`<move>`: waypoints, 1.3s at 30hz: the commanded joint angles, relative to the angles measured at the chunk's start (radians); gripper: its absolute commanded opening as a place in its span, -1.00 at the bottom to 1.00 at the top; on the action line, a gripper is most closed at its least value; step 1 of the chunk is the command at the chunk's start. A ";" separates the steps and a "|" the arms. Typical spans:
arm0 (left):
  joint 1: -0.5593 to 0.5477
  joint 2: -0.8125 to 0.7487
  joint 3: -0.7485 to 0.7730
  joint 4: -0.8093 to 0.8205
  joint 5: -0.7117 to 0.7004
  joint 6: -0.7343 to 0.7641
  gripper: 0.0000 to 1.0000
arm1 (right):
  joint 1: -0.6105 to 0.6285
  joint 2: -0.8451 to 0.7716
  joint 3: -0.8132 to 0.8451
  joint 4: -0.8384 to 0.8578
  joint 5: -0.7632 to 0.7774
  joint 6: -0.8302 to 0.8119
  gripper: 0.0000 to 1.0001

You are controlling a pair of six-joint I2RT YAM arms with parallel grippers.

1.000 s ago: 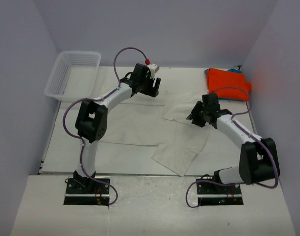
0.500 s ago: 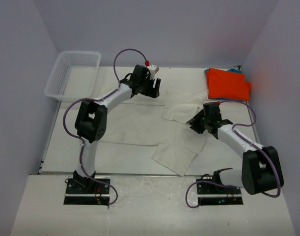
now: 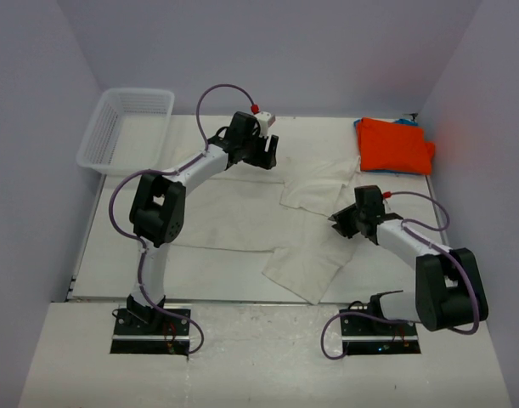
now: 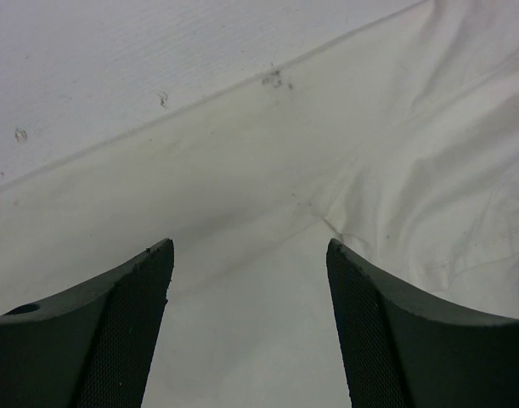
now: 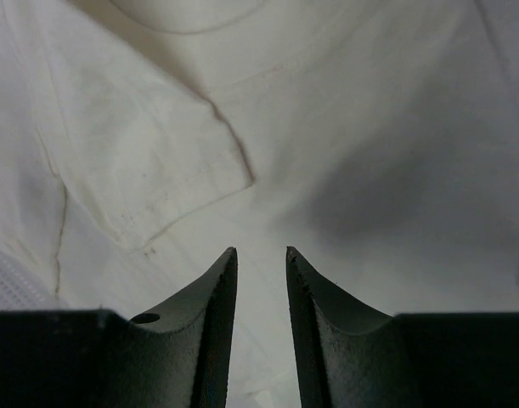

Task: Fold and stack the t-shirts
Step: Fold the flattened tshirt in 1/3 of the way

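A large cream t-shirt [image 3: 234, 217] lies spread and rumpled across the middle of the table. My left gripper [image 3: 266, 155] hovers open over its far edge, and in the left wrist view its fingers [image 4: 249, 255] stand wide apart above flat cream cloth [image 4: 412, 170]. My right gripper [image 3: 342, 223] is low on the shirt's right part. In the right wrist view its jaws [image 5: 261, 252] stand a narrow gap apart with cream cloth [image 5: 157, 170] showing between them, near a folded hem. A folded orange t-shirt [image 3: 393, 144] lies at the far right, a blue edge [image 3: 405, 121] peeking behind it.
A white mesh basket [image 3: 127, 127] stands at the far left corner. Walls close in the table on three sides. Bare table [image 4: 115, 59] shows beyond the shirt's far edge.
My right gripper has moved nearer and lower onto the cream shirt, and its jaws have narrowed. The left arm has not moved.
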State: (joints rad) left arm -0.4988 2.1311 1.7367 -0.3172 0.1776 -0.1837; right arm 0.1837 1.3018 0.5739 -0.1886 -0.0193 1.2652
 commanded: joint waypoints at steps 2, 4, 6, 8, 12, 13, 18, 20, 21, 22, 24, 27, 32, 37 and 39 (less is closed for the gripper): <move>0.005 -0.059 0.000 0.036 0.023 -0.008 0.48 | -0.016 0.076 0.072 0.014 0.030 -0.007 -0.38; 0.006 -0.063 0.000 0.036 0.023 -0.008 0.48 | -0.018 0.119 0.112 -0.008 0.027 -0.036 -0.37; 0.006 -0.065 0.000 0.036 0.025 -0.007 0.48 | -0.024 0.148 0.125 -0.015 0.027 -0.052 -0.37; 0.006 -0.066 0.000 0.036 0.026 -0.007 0.48 | -0.023 0.155 0.150 -0.018 0.036 -0.078 -0.36; 0.006 -0.072 -0.006 0.041 0.029 -0.005 0.48 | -0.035 0.192 0.198 -0.040 0.030 -0.096 -0.36; 0.006 -0.074 -0.006 0.041 0.030 -0.005 0.48 | -0.035 0.207 0.207 -0.040 0.025 -0.095 -0.36; 0.008 -0.088 -0.011 0.036 0.025 0.003 0.48 | -0.035 0.211 0.225 -0.078 0.045 -0.087 -0.37; 0.011 -0.095 -0.009 0.036 0.026 0.004 0.49 | -0.035 0.209 0.231 -0.110 0.051 -0.084 -0.37; 0.012 -0.097 -0.009 0.036 0.026 0.004 0.49 | -0.035 0.209 0.239 -0.117 0.058 -0.087 -0.37; 0.014 -0.099 -0.009 0.040 0.028 0.004 0.49 | -0.036 0.215 0.245 -0.121 0.062 -0.098 -0.37; 0.014 -0.099 -0.008 0.040 0.033 0.001 0.49 | -0.035 0.234 0.273 -0.164 0.065 -0.105 -0.37; 0.016 -0.100 -0.008 0.041 0.037 0.000 0.50 | -0.033 0.280 0.325 -0.219 0.075 -0.124 -0.36; 0.023 -0.120 -0.019 0.050 0.046 -0.007 0.50 | -0.033 0.346 0.409 -0.290 0.070 -0.142 -0.36; 0.028 -0.138 -0.014 0.053 0.068 -0.014 0.51 | -0.033 0.381 0.452 -0.334 0.068 -0.135 -0.37; 0.028 -0.145 -0.012 0.055 0.086 -0.017 0.51 | -0.033 0.393 0.469 -0.356 0.068 -0.139 -0.37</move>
State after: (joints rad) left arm -0.4801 2.0583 1.7199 -0.3004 0.2203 -0.1844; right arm 0.1505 1.6829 1.0004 -0.4835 0.0151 1.1320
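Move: The lower corner of the folded-over sleeve flap lies about 4 cm ahead of the right hand, 1 cm to its left and some 3 cm below. The flap's middle is roughly 12 cm ahead and 5 cm left, the red pile about 25 cm ahead and 16 cm right. From the left hand, that corner is some 14 cm back, 16 cm right and 9 cm down. The flap's lower corner is approached by the right hand, which first dips a little over 1 cm, then skims low over the t-shirt, about 5 cm forward in two strokes with a slight check between. Its fingers stay about a third open and tilt some 10 degrees steeper; touch can't be made out. After waiting, the open left hand rises about 3.5 cm off to the side. ##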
